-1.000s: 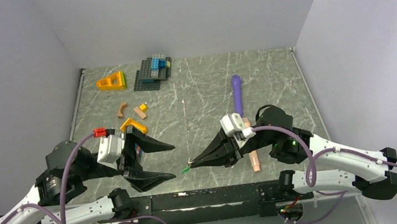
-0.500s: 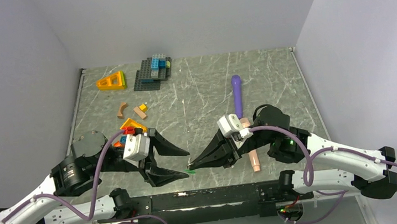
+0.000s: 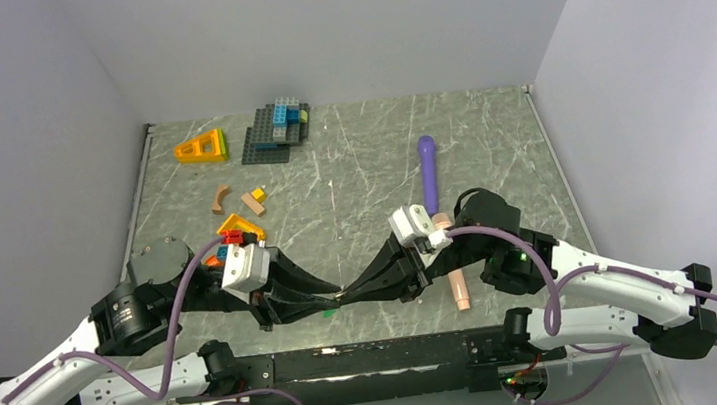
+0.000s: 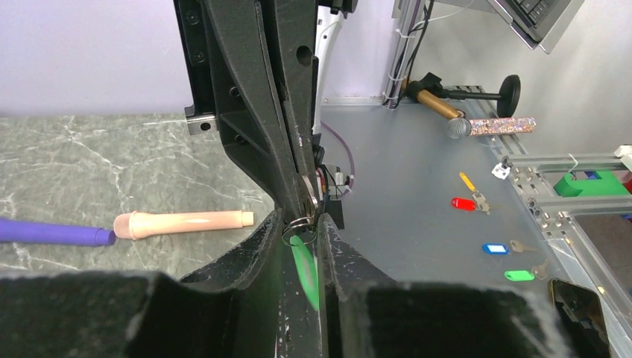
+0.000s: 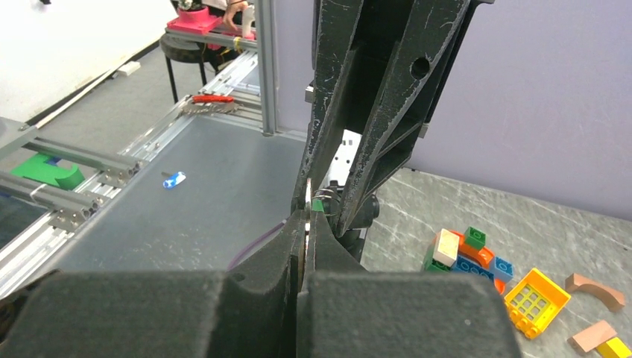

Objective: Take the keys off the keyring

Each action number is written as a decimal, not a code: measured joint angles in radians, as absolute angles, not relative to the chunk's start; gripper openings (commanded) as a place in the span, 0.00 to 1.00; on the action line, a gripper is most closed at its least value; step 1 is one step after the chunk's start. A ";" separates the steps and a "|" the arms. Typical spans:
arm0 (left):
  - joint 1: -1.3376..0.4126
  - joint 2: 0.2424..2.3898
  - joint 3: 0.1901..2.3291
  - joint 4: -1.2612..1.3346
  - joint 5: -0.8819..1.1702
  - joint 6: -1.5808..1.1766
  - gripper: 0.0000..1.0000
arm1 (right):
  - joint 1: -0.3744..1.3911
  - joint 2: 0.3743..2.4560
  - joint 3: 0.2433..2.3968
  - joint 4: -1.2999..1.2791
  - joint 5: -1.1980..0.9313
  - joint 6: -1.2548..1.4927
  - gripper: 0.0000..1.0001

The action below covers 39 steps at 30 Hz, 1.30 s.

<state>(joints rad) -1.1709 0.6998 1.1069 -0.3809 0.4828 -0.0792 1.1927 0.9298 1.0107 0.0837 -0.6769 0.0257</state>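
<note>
Both grippers meet tip to tip high above the table's front edge. My right gripper (image 3: 347, 292) (image 5: 307, 218) is shut on the thin brass-coloured key (image 4: 309, 195), which shows as a bright sliver between its pads. From that key hangs the small wire keyring (image 4: 300, 223). The green tag (image 4: 305, 268) (image 3: 330, 312) dangles from the ring, with only its top corner (image 5: 319, 206) showing in the right wrist view. My left gripper (image 3: 336, 301) (image 4: 299, 225) has closed in from the left. Its fingers press on the ring and the green tag between them.
A peach cylinder (image 3: 460, 290) and a purple pen (image 3: 428, 167) lie by the right arm. Loose toy bricks (image 3: 236, 227) sit beside the left arm, with small pieces (image 3: 252, 200) behind them. A yellow wedge (image 3: 201, 148) and a grey baseplate with blue bricks (image 3: 275, 131) stand at the back.
The left arm swung right toward the right gripper, and its wide-open jaws closed round the hanging green tag and ring. The right gripper stayed shut and shifted slightly left.
</note>
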 measured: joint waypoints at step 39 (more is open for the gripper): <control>-1.174 0.492 0.855 0.072 0.002 -0.338 0.02 | 1.190 0.849 0.802 0.439 -0.379 0.086 0.00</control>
<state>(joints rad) -1.1740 0.4923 0.8551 0.0723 0.0025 -0.3382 1.1900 0.8494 0.8024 0.4385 -0.3786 0.0864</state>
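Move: The keyring's loop sits between the left fingertips, level with the hand point and barely 1 cm to its right; the green tag hangs about 3 cm below that hand and 1 cm back. From the right hand, whose shut fingers already hold the key, the loop lies some 2 cm to the left at about the same height. The key is roughly 3 cm to the left hand's right. Both hands swing forward about 5 cm, then the left comes off the keyring, up and left, fingers closing. ##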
